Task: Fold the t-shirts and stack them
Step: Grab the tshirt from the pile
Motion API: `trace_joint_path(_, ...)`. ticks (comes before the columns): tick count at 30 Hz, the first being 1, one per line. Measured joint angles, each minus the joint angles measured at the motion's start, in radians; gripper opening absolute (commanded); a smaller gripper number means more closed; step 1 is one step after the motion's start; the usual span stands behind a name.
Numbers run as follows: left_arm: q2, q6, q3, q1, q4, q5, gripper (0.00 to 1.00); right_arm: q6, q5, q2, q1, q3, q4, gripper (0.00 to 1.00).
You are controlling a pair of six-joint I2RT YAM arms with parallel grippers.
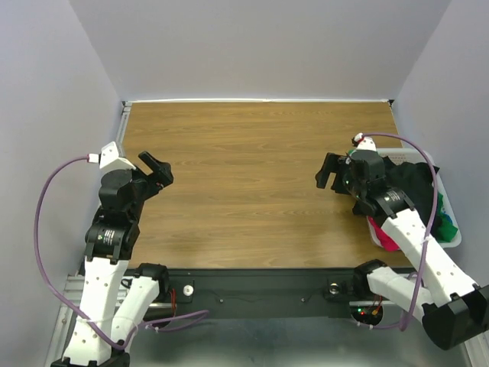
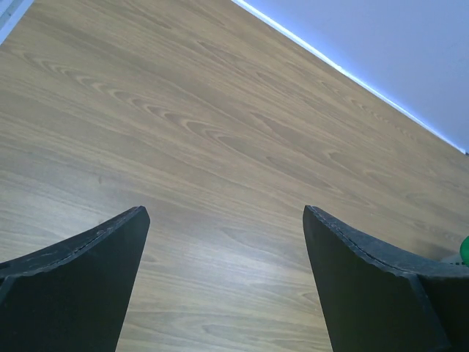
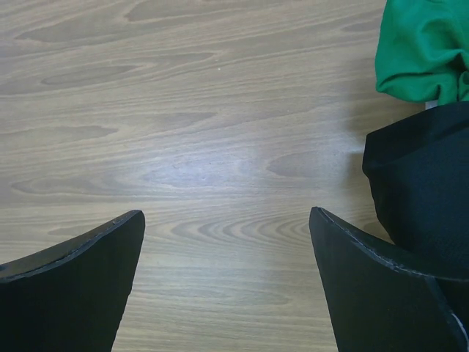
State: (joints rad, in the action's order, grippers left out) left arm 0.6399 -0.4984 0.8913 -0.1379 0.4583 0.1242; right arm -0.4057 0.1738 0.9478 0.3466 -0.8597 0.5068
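The t-shirts lie heaped in a white plastic basket (image 1: 451, 209) at the table's right edge. A large black shirt (image 1: 409, 180) is on top, with green (image 1: 451, 228) and magenta-pink (image 1: 386, 238) cloth showing under it. In the right wrist view the green shirt (image 3: 421, 44) and black shirt (image 3: 418, 176) sit at the right edge. My right gripper (image 1: 330, 172) hangs just left of the basket, open and empty (image 3: 227, 220) over bare wood. My left gripper (image 1: 157, 170) is open and empty (image 2: 226, 213) over the left of the table. No blue shirt shows.
The wooden table (image 1: 244, 153) is walled by grey panels at the back and both sides. A black rail with the arm bases runs along the near edge (image 1: 260, 283). A speck of green (image 2: 464, 249) shows at the left wrist view's right edge.
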Motion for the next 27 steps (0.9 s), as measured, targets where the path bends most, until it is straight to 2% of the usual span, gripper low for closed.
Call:
trace_joint_path(6, 0.004, -0.004, -0.014, 0.0, 0.003, 0.001, 0.99, 0.0, 0.007, -0.018, 0.0, -0.017, 0.008, 1.0)
trace_joint_path(10, 0.006, -0.008, -0.023, 0.0, 0.011, 0.011, 0.99, -0.005, 0.063, 0.022, 0.0, -0.126, 0.051, 1.0)
trace_joint_path(12, 0.007, -0.009, -0.027, 0.0, 0.011, 0.014, 0.99, -0.015, 0.135, 0.066, 0.0, -0.224, 0.085, 1.0)
trace_joint_path(14, 0.013, -0.011, -0.029, 0.0, 0.014, 0.015, 0.99, -0.073, 0.303, 0.132, 0.003, -0.338, 0.195, 1.0)
trace_joint_path(17, 0.024, -0.011, -0.032, 0.0, 0.014, 0.016, 0.99, -0.253, 0.585, 0.259, -0.006, -0.513, 0.415, 1.0)
trace_joint_path(22, 0.059, -0.011, -0.032, 0.0, 0.021, 0.018, 0.99, -0.37, 0.702, 0.3, -0.043, -0.524, 0.6, 1.0)
trace_joint_path(27, 0.085, -0.011, -0.033, 0.0, 0.028, 0.02, 0.99, -0.384, 0.732, 0.275, -0.195, -0.46, 0.647, 0.99)
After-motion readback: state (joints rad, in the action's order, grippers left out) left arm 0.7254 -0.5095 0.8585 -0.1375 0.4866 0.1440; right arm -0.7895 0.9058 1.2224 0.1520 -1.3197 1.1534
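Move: The black t-shirt heaped in the white basket has its middle roughly 18 cm to the right of my empty right hand, about 2 cm back and some 13 cm below it. The green t-shirt lies about 5 cm ahead and 9 cm right, 14 cm down, and the pink one 16 cm back and 15 cm right, 15 cm down. From my left hand the black t-shirt is about 65 cm to the right, level with it, and 24 cm lower. I swing my open right hand to the right, about 17 cm, in an arc over the black t-shirt: first up some 9 cm with a little forward reach, then sideways while sinking about 3 cm and drawing back. The wrist turns some 55 degrees clockwise, still pointing down at a slant. Meanwhile my open left hand sinks about 4 cm over bare table, tipping slightly down. ##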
